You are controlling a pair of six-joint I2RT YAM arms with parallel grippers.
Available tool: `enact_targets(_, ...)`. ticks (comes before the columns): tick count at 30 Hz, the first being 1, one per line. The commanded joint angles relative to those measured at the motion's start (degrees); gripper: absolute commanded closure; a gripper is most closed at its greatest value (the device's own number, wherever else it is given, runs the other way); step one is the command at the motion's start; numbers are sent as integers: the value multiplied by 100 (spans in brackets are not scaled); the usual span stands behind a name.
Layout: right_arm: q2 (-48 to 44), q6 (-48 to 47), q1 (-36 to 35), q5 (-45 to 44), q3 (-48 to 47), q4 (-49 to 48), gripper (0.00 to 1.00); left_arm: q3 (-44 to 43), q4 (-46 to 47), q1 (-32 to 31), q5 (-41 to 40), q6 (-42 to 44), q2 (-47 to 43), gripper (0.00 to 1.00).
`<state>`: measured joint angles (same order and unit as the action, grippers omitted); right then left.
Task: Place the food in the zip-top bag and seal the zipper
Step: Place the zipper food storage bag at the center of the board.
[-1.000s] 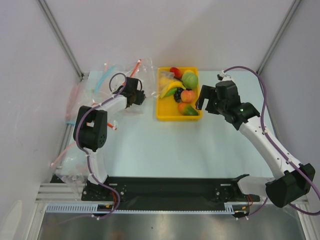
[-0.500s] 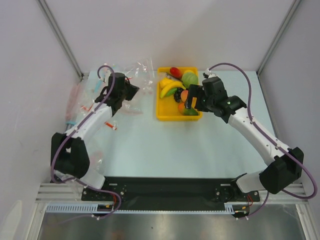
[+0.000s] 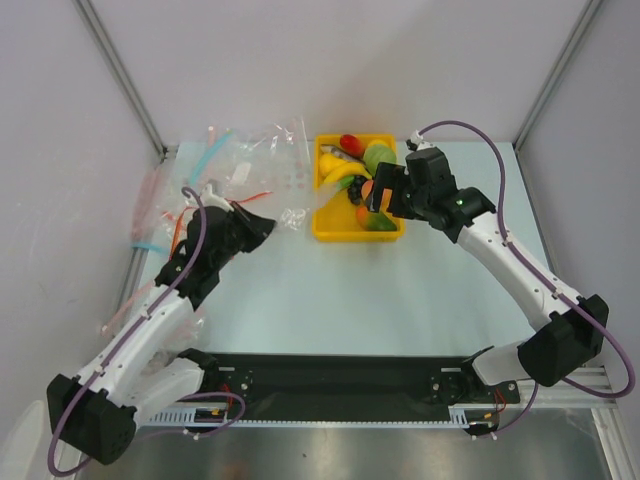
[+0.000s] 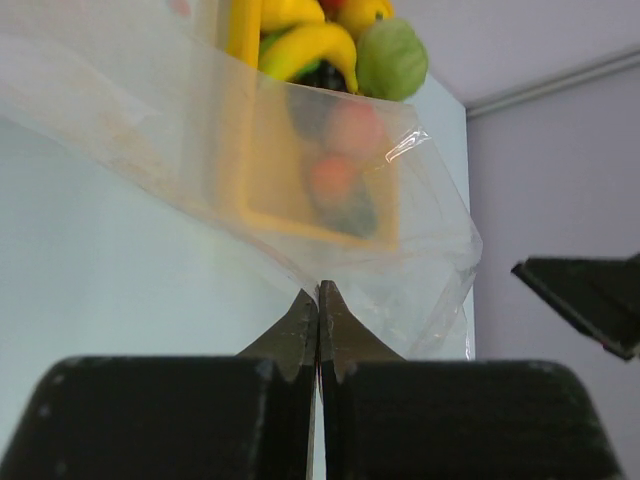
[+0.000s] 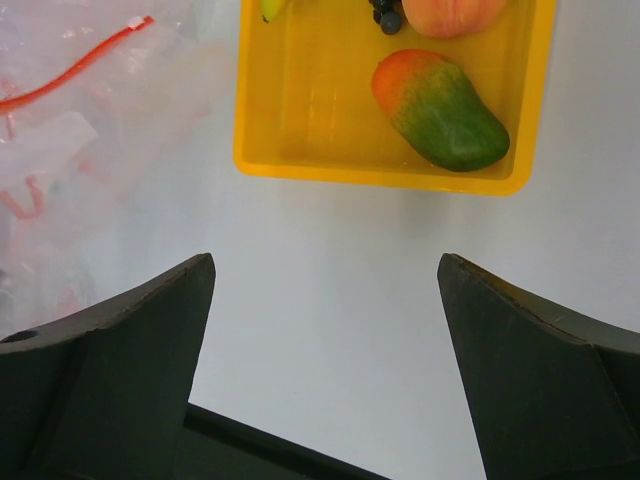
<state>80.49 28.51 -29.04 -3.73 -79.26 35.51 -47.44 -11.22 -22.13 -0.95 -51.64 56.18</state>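
The zip-top bag [image 3: 285, 165] is a clear floppy pouch lying left of the yellow tray [image 3: 322, 228], its red zipper [image 3: 258, 196] running near my left gripper [image 3: 265, 226]. In the left wrist view that gripper [image 4: 318, 292] is shut on the bag's film [image 4: 180, 140], which is lifted in front of the tray. The food lies in the tray: banana [image 3: 340, 172], round green fruit [image 3: 379, 156], mango [image 5: 440, 110], peach [image 5: 450, 12] and grapes [image 5: 388, 15]. My right gripper [image 3: 378, 196] hovers open over the tray's near edge [image 5: 300, 160], holding nothing [image 5: 325, 262].
More clear pouches with blue strips [image 3: 215, 150] and reddish strips [image 3: 150, 190] are piled at the table's left side. A small red toy [image 3: 350, 142] sits at the tray's far end. Grey walls close in the back and both sides.
My left arm has swung back toward the near left, dragging the bag's corner with it. The right gripper moved left over the tray, then stayed put and open.
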Motion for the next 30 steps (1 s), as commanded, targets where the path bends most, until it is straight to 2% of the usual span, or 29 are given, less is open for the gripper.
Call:
enact_targets(1, -7, -57, -5, -41, -265, -35, 0, 568, 32, -422, 437, -424, -397, 100)
enact_targets(7, -7, 128, -5, 100, -212, -96, 0, 719, -310, -1292, 167, -488, -679, 100)
enact_targets(13, -24, 251, -5, 118, -195, -97, 0, 438, -574, -1320, -458, -154, -881, 99)
enact_targets(16, -33, 330, 3, 100, -177, -105, 0, 139, -679, -1320, -389, 66, -767, 100)
enact_targets(17, -24, 339, 3, 118, -203, -88, 0, 69, -732, -1320, -153, 101, -654, 97)
enact_targets(18, -16, 348, 3, 118, -221, -96, 0, 16, -723, -1320, 6, 119, -592, 90)
enact_targets(19, -7, 348, 3, 144, -238, -88, 0, 16, -689, -1320, 207, 119, -521, 76)
enact_targets(20, -7, 348, 3, 144, -256, -79, 0, 16, -732, -1320, 357, 127, -399, 37)
enact_targets(21, -7, 339, 12, 144, -265, -62, 0, -89, -871, -1320, 402, 188, -354, 20)
enact_targets(23, -24, 383, 12, 135, -247, -44, 0, -247, -1344, -1320, 237, 303, -318, 2)
enact_targets(25, -33, 436, 12, 188, -204, -18, 0, -493, -1610, -1311, -166, 566, -397, 0)
enact_targets(28, -16, 427, 3, 346, -134, 44, 0, -854, -2049, -1206, -318, 1023, -573, 0)
enact_targets(30, 28, 296, -5, 890, -89, 0, 0, -1151, -2523, -1075, -370, 1155, -600, 0)
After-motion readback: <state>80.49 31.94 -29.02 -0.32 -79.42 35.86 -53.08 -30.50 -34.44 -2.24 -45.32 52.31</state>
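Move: The left hand holds the bag about 17 cm above the board. The open patch where it is taken, by the tray's near-left corner, lies about 3 cm ahead and 12 cm to the right. The food tray's middle is some 19 cm ahead and 21 cm right; the pile of spare bags is some 17 cm ahead and 13 cm left. From the right hand, that patch is level, about 19 cm left and 17 cm below. Still pinching the bag, the left fingers haul it back about 7 cm, swinging to the right and sinking some 5 cm each while the wrist turns clockwise. The hand then stops backing, rises about 3 cm and opens wide to let go of the bag above the board, dipping slightly and lifting again. ##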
